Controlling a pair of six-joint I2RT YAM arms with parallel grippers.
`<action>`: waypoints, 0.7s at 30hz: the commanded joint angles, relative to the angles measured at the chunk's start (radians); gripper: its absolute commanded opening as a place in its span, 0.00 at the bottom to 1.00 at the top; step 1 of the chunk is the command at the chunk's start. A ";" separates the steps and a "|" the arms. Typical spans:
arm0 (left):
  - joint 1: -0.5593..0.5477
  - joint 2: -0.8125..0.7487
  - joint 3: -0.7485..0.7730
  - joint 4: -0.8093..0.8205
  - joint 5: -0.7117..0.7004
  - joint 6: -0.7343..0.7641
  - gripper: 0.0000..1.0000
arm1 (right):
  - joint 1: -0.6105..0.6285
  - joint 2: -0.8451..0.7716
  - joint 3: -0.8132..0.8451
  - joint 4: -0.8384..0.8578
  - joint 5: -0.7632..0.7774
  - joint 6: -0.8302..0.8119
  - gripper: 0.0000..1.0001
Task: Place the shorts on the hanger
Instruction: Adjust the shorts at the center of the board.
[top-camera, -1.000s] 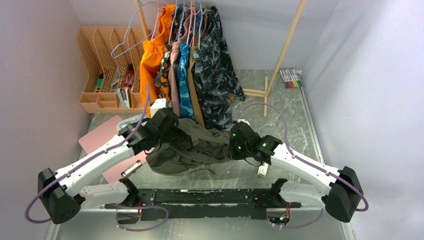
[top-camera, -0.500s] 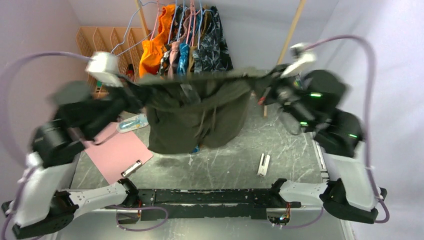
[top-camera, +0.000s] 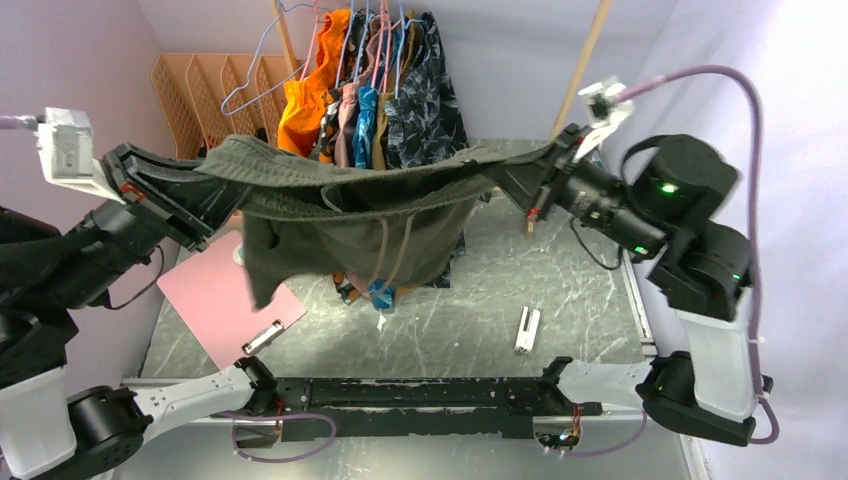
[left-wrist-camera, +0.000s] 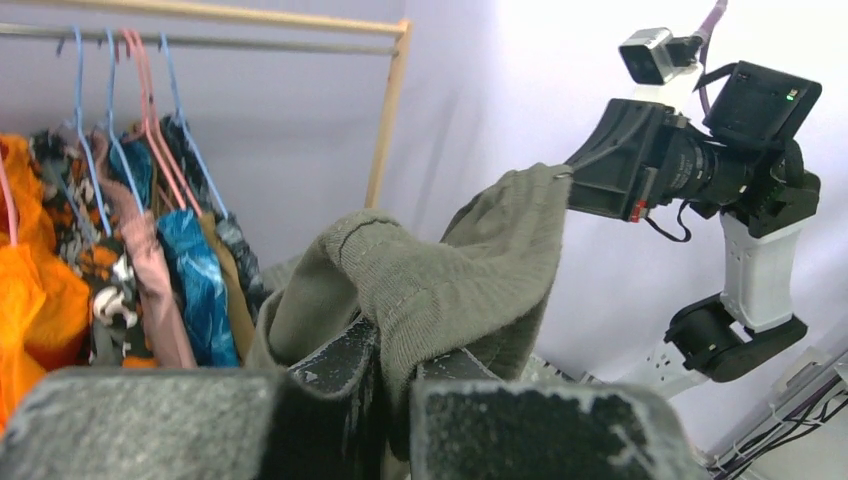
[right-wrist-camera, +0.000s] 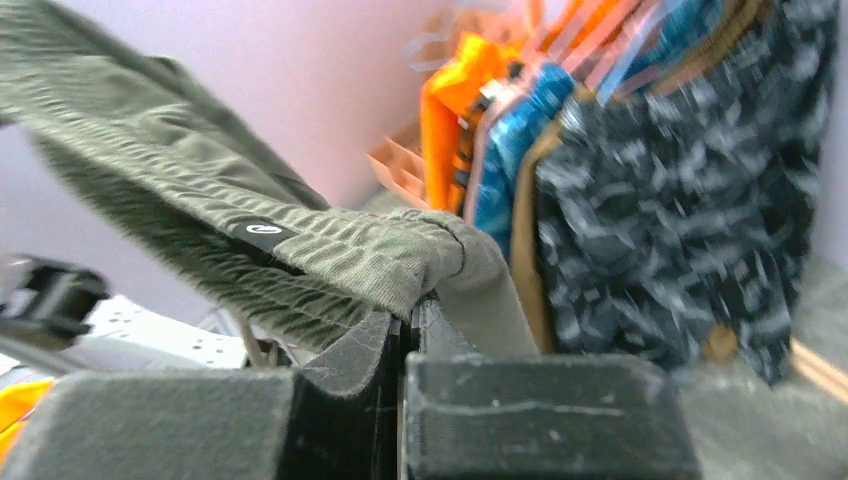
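The olive-green shorts (top-camera: 380, 225) hang in the air in front of the clothes rack, their waistband pulled wide between both arms. My left gripper (top-camera: 215, 185) is shut on the left end of the waistband (left-wrist-camera: 450, 290), with fabric pinched between its fingers (left-wrist-camera: 340, 365). My right gripper (top-camera: 520, 180) is shut on the right end (right-wrist-camera: 330, 250), its jaws pressed together on the cloth. The legs and drawstring dangle below. The light-blue hanger (top-camera: 258, 82) hangs at the left end of the rack, behind and above the shorts.
The rack holds several garments, among them an orange one (top-camera: 305, 105) and a dark camouflage one (top-camera: 430, 100), just behind the shorts. A peach organiser (top-camera: 195, 90) stands back left. A pink clipboard (top-camera: 215, 300) and a white clip (top-camera: 526, 330) lie on the table.
Both arms have lifted the shorts off the table and swung apart, stretching the waistband in front of the rack. The right gripper has closed on the fabric.
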 joint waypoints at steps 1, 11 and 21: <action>0.007 0.002 0.159 0.054 0.084 0.058 0.07 | -0.011 -0.079 0.144 0.101 -0.200 -0.062 0.00; 0.008 -0.037 -0.129 0.038 -0.025 0.031 0.07 | -0.011 -0.256 -0.271 0.244 -0.047 -0.001 0.00; 0.006 -0.016 -0.243 -0.008 0.029 0.028 0.07 | -0.011 -0.316 -0.320 0.191 -0.083 0.003 0.00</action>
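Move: Both hands already hold the olive shorts high up, one at each end of the waistband. The middle of the table lies about 50 cm below the left hand, roughly 14 cm to its right and 5 cm farther out. From the right hand it is some 46 cm down, about 13 cm left and level in reach. The hanging clothes stand about 15 cm ahead and 16 cm left of the right hand, roughly 25 cm lower; a white clamp lies 9 cm behind it, 14 cm right, on the table. Both grippers keep their pinch on the two waistband ends and flick the shorts. First they go back and up together, the right about 8 cm back with its fingertips tilting up, the left only slightly; then both swing forward and down. The left drops 10 cm from its peak and drifts right, rolling some 10 degrees, while the right ends still a little back from its start. ##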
